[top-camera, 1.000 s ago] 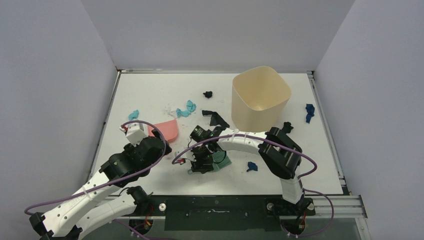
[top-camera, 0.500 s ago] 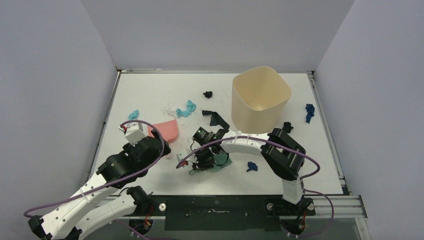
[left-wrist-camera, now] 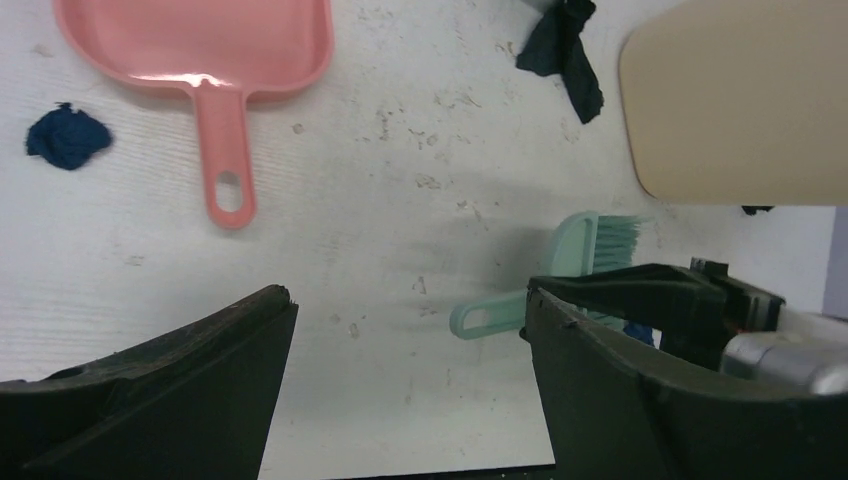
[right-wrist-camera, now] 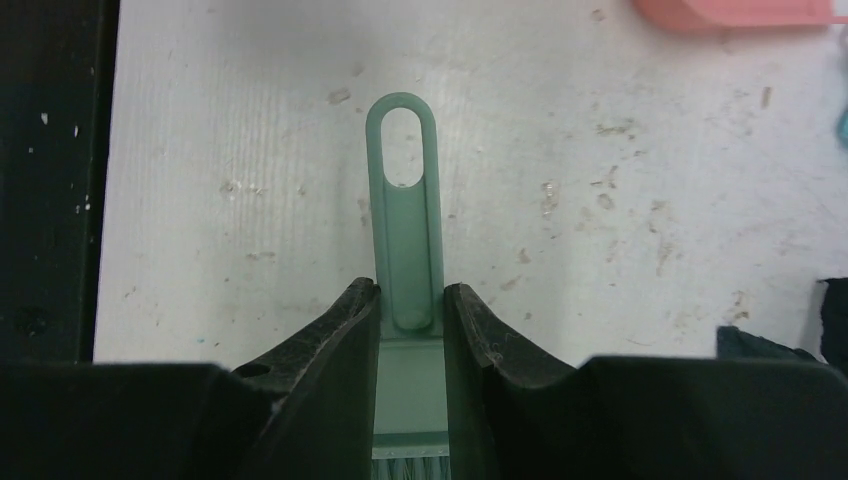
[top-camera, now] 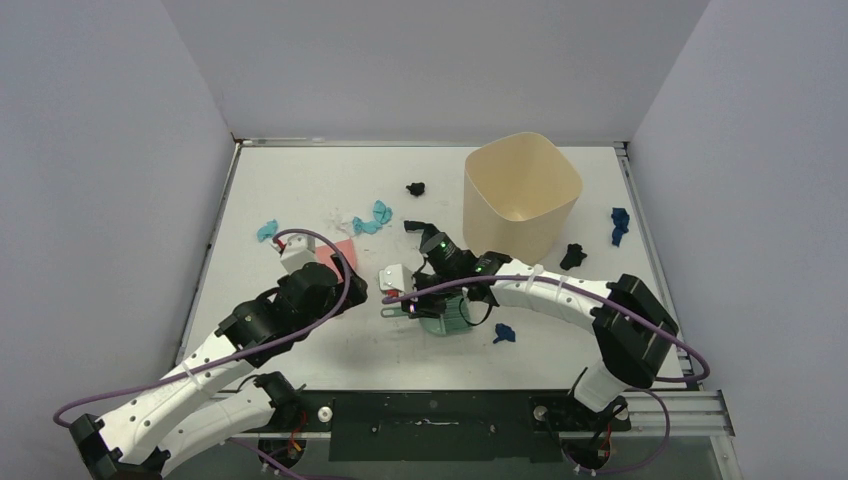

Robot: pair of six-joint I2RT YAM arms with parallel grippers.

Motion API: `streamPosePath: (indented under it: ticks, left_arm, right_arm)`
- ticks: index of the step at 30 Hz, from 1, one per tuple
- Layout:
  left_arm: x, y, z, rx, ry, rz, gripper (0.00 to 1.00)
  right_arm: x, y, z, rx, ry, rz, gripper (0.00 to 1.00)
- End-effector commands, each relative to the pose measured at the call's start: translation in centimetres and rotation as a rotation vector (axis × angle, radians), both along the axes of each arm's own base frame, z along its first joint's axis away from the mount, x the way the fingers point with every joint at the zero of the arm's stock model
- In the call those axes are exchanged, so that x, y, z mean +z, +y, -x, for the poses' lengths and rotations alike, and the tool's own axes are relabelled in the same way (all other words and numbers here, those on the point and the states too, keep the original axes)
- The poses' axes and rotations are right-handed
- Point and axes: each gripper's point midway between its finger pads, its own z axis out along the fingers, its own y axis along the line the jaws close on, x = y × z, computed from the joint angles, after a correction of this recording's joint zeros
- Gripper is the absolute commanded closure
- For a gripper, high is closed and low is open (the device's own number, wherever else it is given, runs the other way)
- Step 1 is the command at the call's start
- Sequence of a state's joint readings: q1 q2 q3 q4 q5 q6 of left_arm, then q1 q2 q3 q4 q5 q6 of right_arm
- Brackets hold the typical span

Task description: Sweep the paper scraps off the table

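Note:
My right gripper (right-wrist-camera: 408,300) is shut on the handle of the green hand brush (right-wrist-camera: 403,190), which is held above the table (top-camera: 300,180) at mid-front (top-camera: 447,320). My left gripper (left-wrist-camera: 405,300) hangs open above bare tabletop, nothing between its fingers, with the pink dustpan (left-wrist-camera: 195,40) just ahead of it. Paper scraps lie scattered: teal ones (top-camera: 267,231) (top-camera: 376,217), a white one (top-camera: 346,218), black ones (top-camera: 416,188) (top-camera: 573,256), dark blue ones (top-camera: 505,333) (top-camera: 620,225). The left wrist view shows a dark blue scrap (left-wrist-camera: 67,137) beside the dustpan.
A tall beige bin (top-camera: 520,195) stands at the back right of the table. The left arm covers most of the dustpan (top-camera: 343,250) in the top view. Metal rails (top-camera: 640,400) edge the table's front and right side.
My right gripper has closed on the brush handle, and its arm has lifted it, elbow swinging right. The left arm has moved slightly right over the dustpan.

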State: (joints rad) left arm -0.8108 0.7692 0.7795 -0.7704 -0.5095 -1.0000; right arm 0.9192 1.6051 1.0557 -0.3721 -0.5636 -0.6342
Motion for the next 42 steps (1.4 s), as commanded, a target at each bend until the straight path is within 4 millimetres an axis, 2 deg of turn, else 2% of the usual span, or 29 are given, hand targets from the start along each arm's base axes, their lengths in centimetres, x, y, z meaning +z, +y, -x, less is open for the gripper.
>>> streamPosePath:
  ticks: [1, 7, 10, 15, 17, 19, 26, 35, 42]
  left_arm:
    - [1.6, -3.9, -0.9, -0.119, -0.070, 0.156, 0.18]
    - [1.8, -6.5, -1.1, -0.173, -0.097, 0.293, 0.28]
    - [1.5, -7.7, -1.3, -0.202, -0.087, 0.316, 0.33]
    - [0.0, -8.8, -1.7, -0.223, -0.029, 0.285, 0.39]
    - [-0.1, -9.5, -1.9, -0.239, -0.023, 0.293, 0.42]
    - [-0.1, -10.0, -2.0, -0.252, -0.014, 0.304, 0.51]
    - [-0.1, -12.0, -2.0, -0.300, 0.038, 0.375, 0.64]
    - [-0.1, -12.3, -2.1, -0.312, 0.057, 0.439, 0.69]
    - [-1.2, -13.2, -1.6, -0.357, 0.112, 0.434, 0.72]
  right_arm:
    - [3.4, 1.1, -2.3, -0.135, 0.065, -0.191, 0.95]
    - [5.0, 0.7, -2.8, -0.194, 0.182, -0.305, 0.95]
    - [5.6, 0.5, -1.8, -0.132, 0.240, -0.345, 0.95]
    - [5.4, 0.0, -0.6, -0.090, 0.286, -0.352, 0.95]
    - [5.7, 0.0, -0.5, -0.079, 0.286, -0.356, 0.95]
    - [5.9, 0.0, -0.6, -0.074, 0.268, -0.361, 0.95]
    - [5.4, -0.2, -0.8, -0.075, 0.242, -0.350, 0.95]
    - [5.5, -0.3, -0.8, -0.060, 0.219, -0.345, 0.95]
    - [5.6, -0.3, -0.8, -0.054, 0.210, -0.346, 0.94]
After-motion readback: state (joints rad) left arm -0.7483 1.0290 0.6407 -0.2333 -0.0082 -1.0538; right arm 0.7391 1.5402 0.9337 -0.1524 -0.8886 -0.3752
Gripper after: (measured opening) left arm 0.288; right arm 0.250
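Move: The green brush, pinched at its neck in the right hand, has its handle end about 8 cm right, 3 cm back and 8 cm below the left hand. That end is some 8 cm left of the right hand, at its height and level with it. From the left hand, the pink dustpan lies roughly 13 cm ahead, 8 cm left, 15 cm down. From the right, the dark strip is about 25 cm ahead, 1 cm right; a blue scrap 19 cm right, 2 cm back, both 8 cm down. The brush stays pinched in the right hand, which goes forward about 3 cm, comes back most of that and rises some 3 cm, tilting the handle end up, then holds still. Towards that handle end the left hand swings right about 11 cm and sinks 3–4 cm, its left side rolling down some 20 degrees with a clockwise turn, fingers closing from wide to a narrow gap around the end. ##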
